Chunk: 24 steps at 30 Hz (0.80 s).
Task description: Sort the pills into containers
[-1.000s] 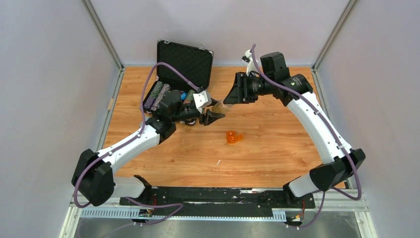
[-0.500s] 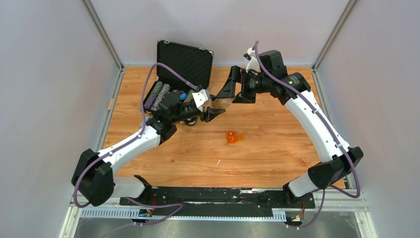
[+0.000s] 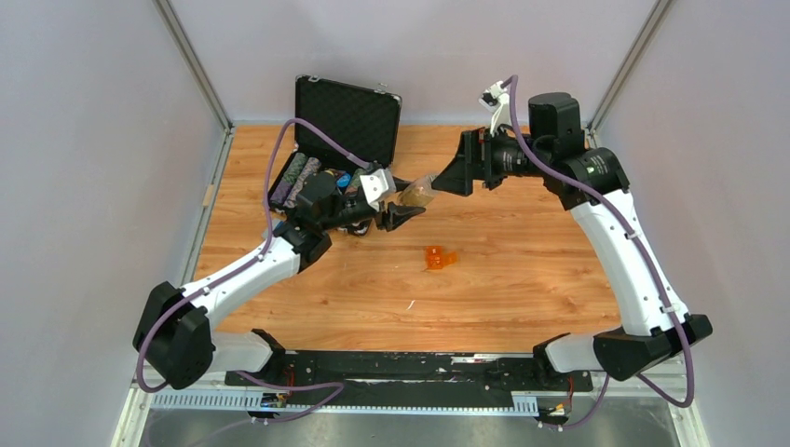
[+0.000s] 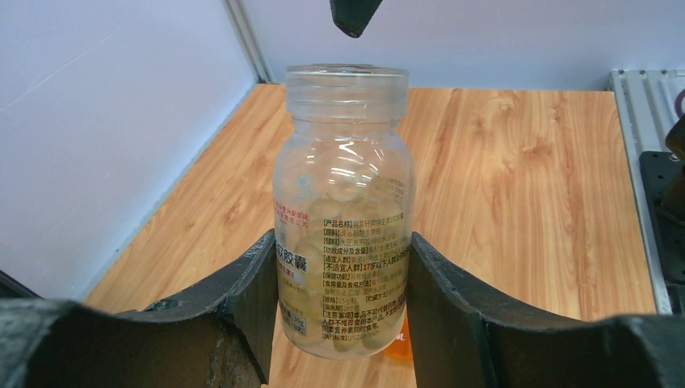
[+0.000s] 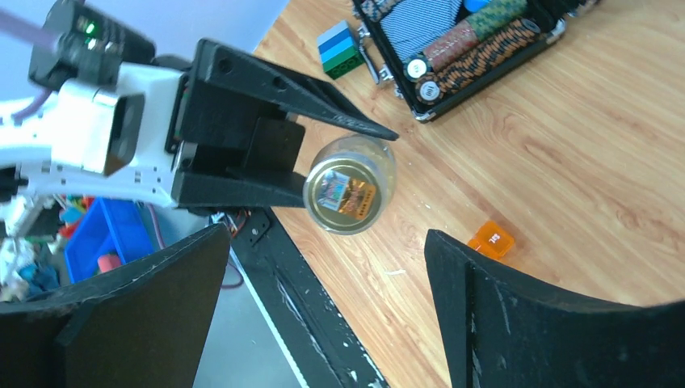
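My left gripper (image 3: 408,203) (image 4: 343,242) is shut on a clear pill bottle (image 3: 416,193) (image 4: 343,210) full of pale yellow capsules, held above the table with its neck towards the right arm. A clear cap shows on its neck. In the right wrist view the bottle (image 5: 349,184) shows a round gold face end-on. My right gripper (image 3: 442,184) (image 5: 327,234) is open and empty, a short way off the bottle's neck. The containers (image 3: 438,258) (image 5: 491,239), a tiny orange plastic box, lie on the wood below and right of the bottle. A sliver of the containers (image 4: 401,349) shows behind the bottle's base.
An open black case (image 3: 347,114) (image 5: 420,101) with striped chip rows stands at the back left, beside the left wrist. A blue and green block (image 5: 339,48) lies next to it. Metal frame posts and grey walls close in the table (image 3: 522,279).
My right gripper has opened wide and drawn back to the right, away from the bottle's neck. The left gripper and bottle have stayed in place.
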Each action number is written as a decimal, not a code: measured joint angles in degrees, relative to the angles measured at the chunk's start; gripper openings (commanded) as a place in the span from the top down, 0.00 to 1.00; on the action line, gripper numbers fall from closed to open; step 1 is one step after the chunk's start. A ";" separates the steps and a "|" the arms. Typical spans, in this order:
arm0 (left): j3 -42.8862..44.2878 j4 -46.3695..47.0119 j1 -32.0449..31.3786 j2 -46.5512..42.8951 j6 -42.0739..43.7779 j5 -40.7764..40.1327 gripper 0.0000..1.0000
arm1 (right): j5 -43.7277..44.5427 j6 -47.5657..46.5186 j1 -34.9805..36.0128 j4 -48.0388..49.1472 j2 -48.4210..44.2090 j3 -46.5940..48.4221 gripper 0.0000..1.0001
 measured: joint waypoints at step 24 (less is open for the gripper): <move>1.77 -7.52 0.00 -0.79 0.28 6.49 1.00 | -2.01 -11.02 4.52 -6.10 3.69 1.55 0.45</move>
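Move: The lid on the pill jar lies about 3 cm to the right hand's left, 3 cm below it and 1 cm ahead, not yet between its wide-open fingers. From the left hand, which already holds the jar with its mouth to the right, the lid is some 6 cm to the right and 2 cm ahead, about level. From the right hand, the orange pill box is about 4 cm back, 2 cm right and 34 cm down; the chip case is roughly 13 cm ahead, 25 cm left and equally low. No clear contact yet: the right hand brings its fingertips to either side of the jar's lid. It first draws back about 2.5 cm, turning some 10 degrees counter-clockwise, then goes down nearly 3 cm and left about 2 cm while its fingers close from wide open to a bit over half. The left hand keeps its grip on the jar, carrying it back about 2 cm and turning slightly clockwise. ##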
